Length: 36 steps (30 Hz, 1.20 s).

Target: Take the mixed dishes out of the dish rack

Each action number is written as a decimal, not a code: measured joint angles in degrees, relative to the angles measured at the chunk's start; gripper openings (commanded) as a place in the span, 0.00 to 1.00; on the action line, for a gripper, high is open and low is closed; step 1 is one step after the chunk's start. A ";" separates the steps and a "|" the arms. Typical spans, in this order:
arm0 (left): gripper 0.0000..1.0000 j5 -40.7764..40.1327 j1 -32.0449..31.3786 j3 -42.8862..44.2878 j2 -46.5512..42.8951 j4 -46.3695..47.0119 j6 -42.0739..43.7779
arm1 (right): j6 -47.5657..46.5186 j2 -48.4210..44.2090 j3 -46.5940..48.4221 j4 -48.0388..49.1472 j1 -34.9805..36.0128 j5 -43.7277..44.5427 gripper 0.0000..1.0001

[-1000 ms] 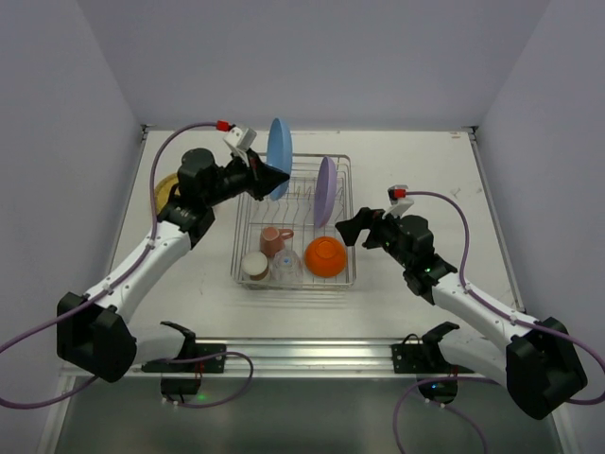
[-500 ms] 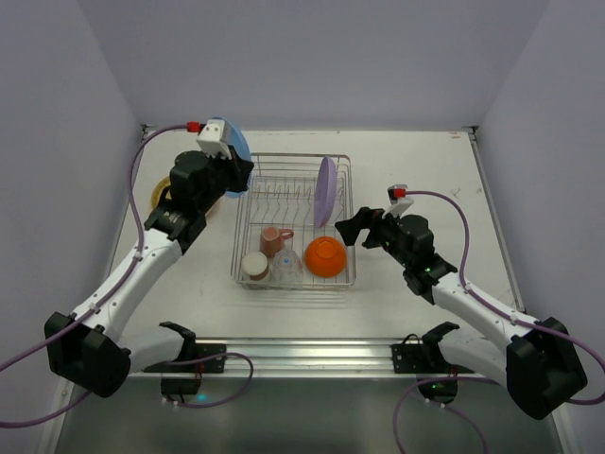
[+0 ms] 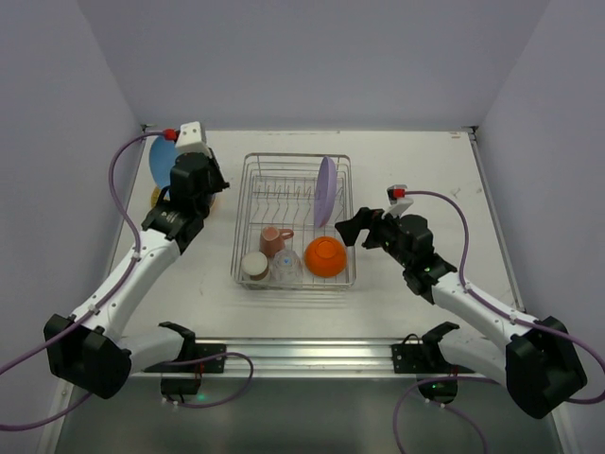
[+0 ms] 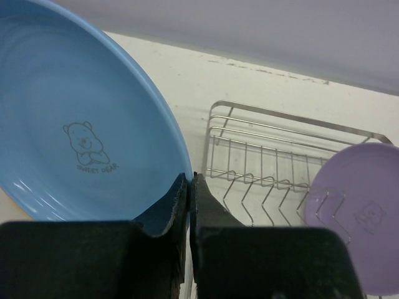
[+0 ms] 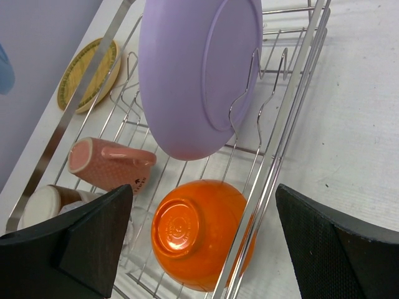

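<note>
The silver wire dish rack [image 3: 248, 222] stands mid-table. In it a lavender plate [image 3: 325, 189] is upright in the prongs. An orange bowl [image 3: 325, 256], a pink mug [image 3: 275, 239], a cream cup [image 3: 253, 266] and a clear glass [image 3: 287, 270] lie along its near end. My left gripper [image 4: 189, 180] is shut on the rim of a light-blue plate [image 4: 81, 124], held up left of the rack over the table's far-left corner [image 3: 163, 161]. My right gripper [image 5: 203, 190] is open just right of the rack, above the orange bowl [image 5: 199, 233] and touching nothing.
A yellow plate [image 5: 87, 75] lies flat on the table beyond the rack's left side, under the held blue plate. Side walls close in the table on the left, right and back. The rack's right rim [image 5: 293, 118] runs between my right fingers.
My left arm has carried the light-blue plate from above the rack's back-left corner leftward to the table's far-left corner. The right arm has not moved.
</note>
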 measured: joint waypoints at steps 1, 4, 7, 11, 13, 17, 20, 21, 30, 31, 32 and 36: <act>0.00 -1.01 0.39 -0.02 0.09 -0.48 -0.94 | 0.00 0.07 0.02 -0.09 0.00 0.00 0.99; 0.00 -3.39 2.12 -0.46 0.13 -1.42 -4.20 | 0.00 0.09 0.04 -0.61 0.00 0.00 0.99; 0.00 -6.03 3.17 -0.63 1.01 -2.40 -7.04 | 0.00 0.11 0.07 -1.09 0.00 -0.02 0.99; 0.00 -8.70 3.34 -0.61 4.20 -3.34 -9.40 | 0.00 0.11 0.11 -1.40 0.00 0.00 0.99; 0.00 -9.22 3.32 -0.61 6.25 -3.58 -9.92 | 0.00 0.11 0.11 -1.49 0.00 -0.02 0.99; 0.00 -10.16 3.32 -0.55 10.12 -3.78 -9.92 | 0.00 0.11 0.11 -1.53 0.00 -0.02 0.99; 0.00 -11.50 3.34 0.04 12.13 -3.72 -9.81 | 0.00 0.11 0.20 -1.60 0.00 -0.02 0.99; 0.00 -11.93 3.39 0.44 12.83 -3.63 -9.70 | 0.00 0.13 0.22 -1.57 0.00 -0.02 0.99; 0.00 -13.46 4.76 5.64 22.29 -2.86 -8.07 | -0.26 0.94 0.61 -1.64 0.00 -0.02 0.99; 0.00 -13.46 4.83 6.32 23.54 -2.84 -7.89 | -0.26 1.03 0.63 -1.64 0.00 0.00 0.99; 0.00 -13.49 4.85 6.99 24.76 -2.84 -7.78 | -0.33 1.16 0.68 -1.64 0.00 0.00 0.99; 0.00 -13.55 4.92 9.29 28.61 -2.86 -7.41 | -0.63 1.95 1.07 -1.68 0.00 0.00 0.99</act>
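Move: The left hand already grips the right-hand rim of the blue plate. The yellow plate lying on the left of the table, where the blue one is headed, is about 14 cm to this hand's left, 6 cm farther out and some 26 cm below. The dish rack's middle is roughly 17 cm right and 7 cm back; the purple plate stands about 25 cm right, level in reach. From the right hand, the yellow plate is some 46 cm left and 14 cm ahead. Keeping its closed pinch on the blue plate's rim, the left hand lowers it about 13 cm towards the yellow plate. It first slides some 4 cm left, clearing the rack's side, then sinks and reaches forward about 7 cm, while the wrist turns some 20 degrees counter-clockwise and tips further down. ##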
